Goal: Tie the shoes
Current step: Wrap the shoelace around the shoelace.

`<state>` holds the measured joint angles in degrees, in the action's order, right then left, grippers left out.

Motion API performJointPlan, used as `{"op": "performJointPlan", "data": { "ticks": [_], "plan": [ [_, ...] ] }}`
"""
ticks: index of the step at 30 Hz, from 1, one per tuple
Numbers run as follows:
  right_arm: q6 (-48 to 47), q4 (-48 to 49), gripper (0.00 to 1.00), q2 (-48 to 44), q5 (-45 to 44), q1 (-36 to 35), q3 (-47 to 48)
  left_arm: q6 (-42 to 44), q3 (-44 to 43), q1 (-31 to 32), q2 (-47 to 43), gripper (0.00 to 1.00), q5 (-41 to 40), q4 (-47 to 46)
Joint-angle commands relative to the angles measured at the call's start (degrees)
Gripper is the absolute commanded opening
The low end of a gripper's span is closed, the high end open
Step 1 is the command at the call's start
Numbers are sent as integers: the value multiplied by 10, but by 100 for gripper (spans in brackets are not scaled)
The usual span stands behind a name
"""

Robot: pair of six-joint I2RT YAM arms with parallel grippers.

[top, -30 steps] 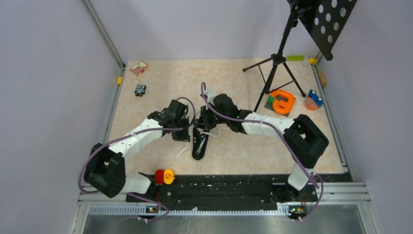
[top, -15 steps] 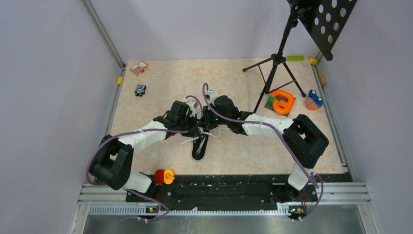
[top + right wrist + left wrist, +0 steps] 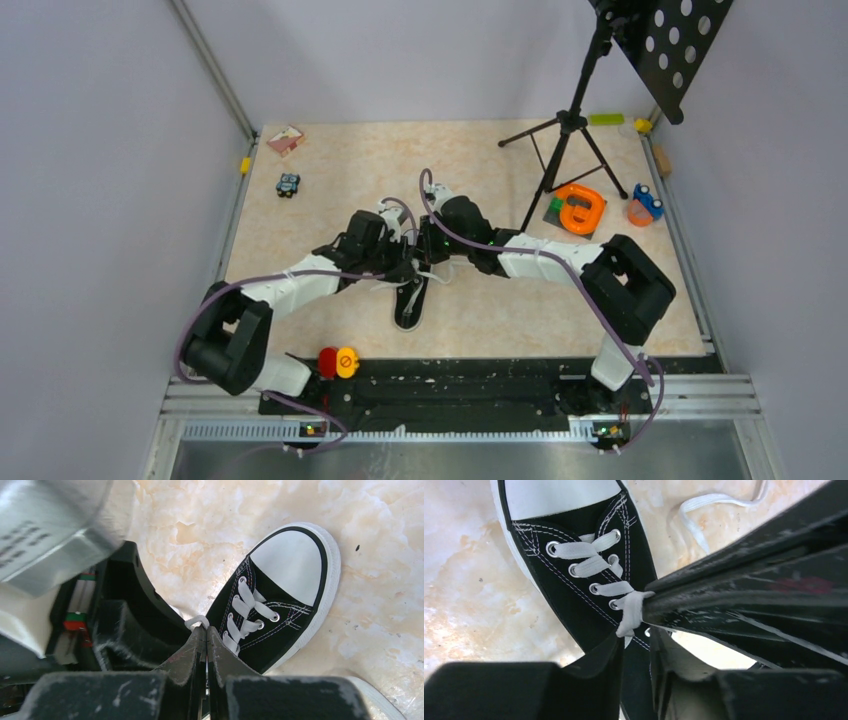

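The black shoe (image 3: 409, 303) with a white toe cap lies at the table's middle, toe toward the back. Both grippers meet over its lacing. In the right wrist view my right gripper (image 3: 206, 629) is shut on a small loop of white lace (image 3: 196, 622) beside the shoe (image 3: 280, 615). From the left wrist camera, that lace (image 3: 630, 611) runs from the eyelets into the right gripper's black fingers (image 3: 734, 600). My left gripper (image 3: 636, 650) sits just below it, jaws a narrow gap apart, with only black canvas (image 3: 574, 580) between them. A loose lace end (image 3: 704, 507) trails on the table.
A black tripod (image 3: 566, 140) stands at the back right, beside an orange ring-shaped object (image 3: 579, 208) and a blue-and-orange toy (image 3: 645, 204). A small toy car (image 3: 288, 184) and a pink box (image 3: 285, 139) lie at the back left. A red and yellow button (image 3: 338, 362) sits at the near edge.
My left arm has swung right, onto the shoe's lacing beside the right gripper, and its jaws have parted slightly. The right gripper has stayed shut on the lace.
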<state>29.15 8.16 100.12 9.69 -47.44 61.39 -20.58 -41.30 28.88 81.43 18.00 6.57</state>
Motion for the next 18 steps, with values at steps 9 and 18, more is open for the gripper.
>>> {"op": "performJointPlan", "data": {
  "ticks": [9, 18],
  "plan": [
    [4, 27, 0, -31, 9, 5, -4, 8, 52, 2, -95, 53, -37, -74],
    [7, 31, 0, -30, 10, 5, -2, -44, 76, 6, -91, 50, -24, -143]
  ]
}}
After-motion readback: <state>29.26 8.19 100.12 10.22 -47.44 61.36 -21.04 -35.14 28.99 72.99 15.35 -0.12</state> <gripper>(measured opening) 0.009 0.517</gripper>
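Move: Just ahead of the left hand, about 2 cm forward, 1 cm to its right and 1 cm lower, is the white shoelace strand hanging from the right fingertips. The shoe's middle lies some 2 cm back and 5 cm below, its toe cap about 8 cm ahead and 4 cm down, and the loose lace end roughly 9 cm to the right, 5 cm below. For the right hand that strand is about 1 cm back, 1 cm left and 1 cm down, with the lace still pinched. Spreading its already parted fingers to about half open, the left hand lifts some 2 cm away from the shoe's lacing, easing slightly left, then hovers; the wrist tips the fingers up by nearly 10 degrees. The opened fingers come clear of the hanging strand, while the right hand stays in place and keeps its pinch on the lace. ##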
